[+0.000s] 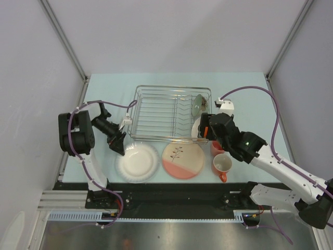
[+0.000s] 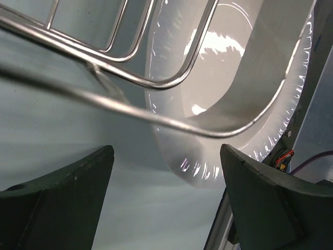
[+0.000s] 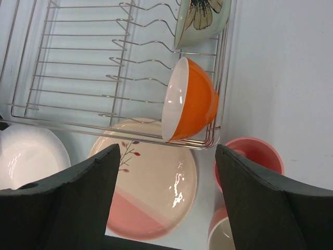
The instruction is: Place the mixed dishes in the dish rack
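Note:
The dish rack (image 1: 161,138) stands mid-table; in its right end an orange bowl (image 3: 192,99) and a floral bowl (image 3: 200,18) stand on edge. In front of it lie the white ruffled plate (image 1: 137,162) and the cream plate with a salmon segment (image 1: 183,159). The pink cup (image 1: 217,148) and orange mug (image 1: 222,165) stand to the right. My left gripper (image 1: 120,148) is open, low beside the white plate (image 2: 218,78) and the rack's corner wire (image 2: 130,78). My right gripper (image 3: 167,156) hangs open above the rack's near right corner and holds nothing.
Grey enclosure walls close the table on the left, right and back. A purple cable loops above the right arm (image 1: 260,151). The left half of the rack (image 3: 67,78) holds no dishes. The black front rail (image 1: 171,195) runs just in front of the plates.

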You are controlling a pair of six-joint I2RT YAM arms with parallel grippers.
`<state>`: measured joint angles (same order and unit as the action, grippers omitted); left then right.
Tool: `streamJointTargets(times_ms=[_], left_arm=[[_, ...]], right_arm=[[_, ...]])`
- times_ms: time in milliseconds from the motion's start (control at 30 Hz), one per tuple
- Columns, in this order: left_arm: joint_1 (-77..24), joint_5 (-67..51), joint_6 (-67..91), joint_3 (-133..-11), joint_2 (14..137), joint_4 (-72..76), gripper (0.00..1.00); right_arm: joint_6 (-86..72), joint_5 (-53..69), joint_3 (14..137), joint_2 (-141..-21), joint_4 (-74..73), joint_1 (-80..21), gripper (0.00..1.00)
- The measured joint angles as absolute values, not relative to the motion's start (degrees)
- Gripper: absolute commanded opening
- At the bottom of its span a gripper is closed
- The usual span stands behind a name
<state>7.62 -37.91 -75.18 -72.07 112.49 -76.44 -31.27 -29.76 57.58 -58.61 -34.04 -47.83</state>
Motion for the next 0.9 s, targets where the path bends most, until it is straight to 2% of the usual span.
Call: streamJointTargets(times_ms=[167,467,633,800,900], left_arm=[[6.1,-38.2,-75.1,-71.4,112.5,-76.4,0.89],[4.5,-39.5,-74.9,-68.9,112.5,-76.2,0.72],[4.2,-39.2,-72.4,-67.4,112.0,-73.8,0.59],[3.8,-38.4,-70.9,-66.3,111.3,-70.8,0.24],[3.6,-40.0,-68.0,-65.9,111.0,-72.1,0.21]], right_arm=[[-31.3,-30.4,57.6,-58.6,-34.1,-47.9,0.79],[-31.5,-31.4,57.6,-58.0,-35.1,-47.9,0.77],[-32.0,-32.1,57.3,-56.2,-35.7,-47.9,0.76],[-32.6,-32.6,56.9,-54.7,-35.9,-47.9,0.75],[-32.8,-32.7,56.5,-54.3,-36.2,-47.9,0.75]])
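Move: The white plate's left far rim lies right at the left hand's open fingers; its middle is about 8 cm back and 8 cm to the right, 2 cm lower. The dish rack's middle stands some 16 cm ahead and 23 cm to the right of this hand, and the pink-edged plate some 7 cm back and 29 cm right. From the high right hand the white plate is about 27 cm left, 9 cm back and 21 cm down. The left hand, low by the rack's near left corner, slides about 3 cm back and to the right onto the white plate's rim, barely changing its tilt, sinks a centimetre or so late on, then comes up slightly while its fingers close from nearly wide open to about a quarter, pinching the rim. Meanwhile the right hand, still empty and open above the rack's near right corner, eases about 2 cm to its right and rises roughly 1 cm. ##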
